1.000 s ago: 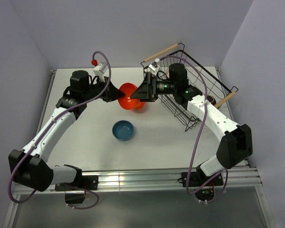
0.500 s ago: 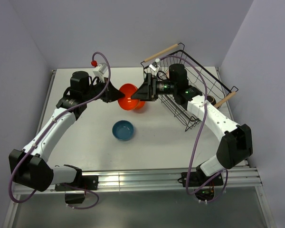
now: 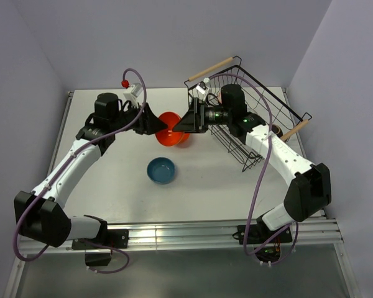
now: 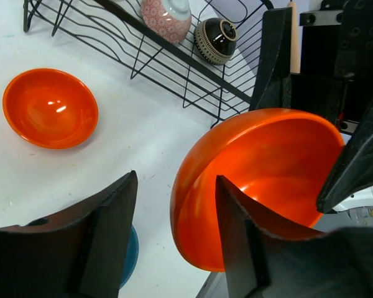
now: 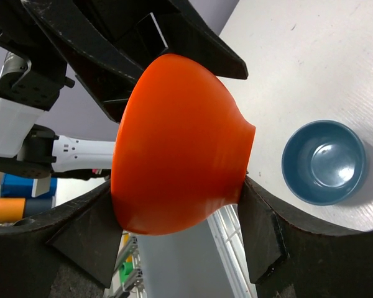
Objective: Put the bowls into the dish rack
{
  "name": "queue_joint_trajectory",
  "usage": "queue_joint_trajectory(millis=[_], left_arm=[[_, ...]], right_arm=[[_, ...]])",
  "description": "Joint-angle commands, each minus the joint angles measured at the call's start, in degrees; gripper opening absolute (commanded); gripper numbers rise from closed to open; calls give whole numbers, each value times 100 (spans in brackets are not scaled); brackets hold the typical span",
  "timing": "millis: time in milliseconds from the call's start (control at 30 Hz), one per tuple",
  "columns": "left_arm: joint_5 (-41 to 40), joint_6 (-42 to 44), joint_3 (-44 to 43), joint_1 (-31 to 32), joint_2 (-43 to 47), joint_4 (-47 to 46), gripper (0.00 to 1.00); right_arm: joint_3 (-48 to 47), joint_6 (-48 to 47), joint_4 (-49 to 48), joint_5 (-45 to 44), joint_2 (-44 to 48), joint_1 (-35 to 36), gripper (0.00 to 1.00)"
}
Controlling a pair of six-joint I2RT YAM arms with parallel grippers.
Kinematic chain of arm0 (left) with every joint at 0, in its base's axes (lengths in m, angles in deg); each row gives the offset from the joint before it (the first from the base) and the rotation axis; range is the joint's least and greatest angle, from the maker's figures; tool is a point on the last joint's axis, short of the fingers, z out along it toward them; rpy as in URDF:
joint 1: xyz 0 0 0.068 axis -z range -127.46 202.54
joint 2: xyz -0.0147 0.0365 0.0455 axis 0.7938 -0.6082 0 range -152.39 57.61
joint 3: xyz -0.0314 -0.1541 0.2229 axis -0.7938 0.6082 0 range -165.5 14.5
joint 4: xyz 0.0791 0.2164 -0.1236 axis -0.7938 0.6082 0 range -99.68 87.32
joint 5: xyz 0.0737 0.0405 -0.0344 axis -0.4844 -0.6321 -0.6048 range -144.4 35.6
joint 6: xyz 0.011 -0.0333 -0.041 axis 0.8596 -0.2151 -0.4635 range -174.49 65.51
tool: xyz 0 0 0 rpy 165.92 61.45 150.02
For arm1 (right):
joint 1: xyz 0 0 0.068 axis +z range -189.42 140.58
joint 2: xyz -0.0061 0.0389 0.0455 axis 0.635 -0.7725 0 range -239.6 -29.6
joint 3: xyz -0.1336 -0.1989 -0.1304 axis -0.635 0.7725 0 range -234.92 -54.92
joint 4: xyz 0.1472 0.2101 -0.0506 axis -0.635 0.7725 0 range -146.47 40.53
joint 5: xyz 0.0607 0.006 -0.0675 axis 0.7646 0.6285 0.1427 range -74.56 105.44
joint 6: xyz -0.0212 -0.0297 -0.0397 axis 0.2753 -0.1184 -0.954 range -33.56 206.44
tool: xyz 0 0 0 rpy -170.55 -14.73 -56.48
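A plain orange bowl (image 3: 168, 126) hangs tilted above the table between my two grippers. My right gripper (image 5: 174, 226) is shut on it, one finger on each side of its outer wall (image 5: 180, 149). My left gripper (image 4: 174, 233) is open: one finger lies inside the bowl (image 4: 261, 167), the other stands outside, apart from the rim. A second orange bowl (image 4: 50, 107) and a blue bowl (image 3: 161, 170) rest on the table. The dish rack (image 3: 261, 99) stands at the right, tipped up, holding a pink-and-white patterned bowl (image 4: 168, 15) and a dark brown bowl (image 4: 216, 40).
The blue bowl (image 5: 324, 161) sits just below and in front of the held bowl. The rack's wooden handles (image 3: 211, 68) stick out at its far and right ends. The purple walls close in behind and beside the white table (image 3: 112, 180).
The right gripper has closed on the orange bowl. The left gripper, which was shut on the bowl's rim, has opened and let go. The bowl has stayed in nearly the same place.
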Motion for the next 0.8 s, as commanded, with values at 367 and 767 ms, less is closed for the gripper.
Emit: queue_joint_trajectory(millis=[367, 767], left_arm=[[-16, 82, -236, 18, -116, 9, 76], [-192, 161, -341, 9, -54, 176, 99]], right_arm=[[-167, -247, 184, -274, 354, -257, 0], [-474, -757, 1071, -976, 494, -749, 0]])
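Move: In the right gripper, an orange bowl is already held, with the left fingers partly open at its other side. The dish rack's middle lies about 23 cm ahead of the right hand, 28 cm to its right and 25 cm below. Also from the right hand, a second orange bowl sits on the table some 17 cm ahead and 2 cm left, the blue bowl 2 cm back and 8 cm left, both about 28 cm below. From the left hand the rack is about 19 cm ahead, 34 cm right, 23 cm below. Drawing the orange bowl away from the left gripper, the right hand keeps its grip and gathers speed towards the dish rack, going some 5 cm to its right and forward and sinking about 2 cm, while swinging clockwise roughly 10 degrees. The left hand finishes opening wide, sinks about 1 cm early on and otherwise stays, letting the bowl go to the right hand. ##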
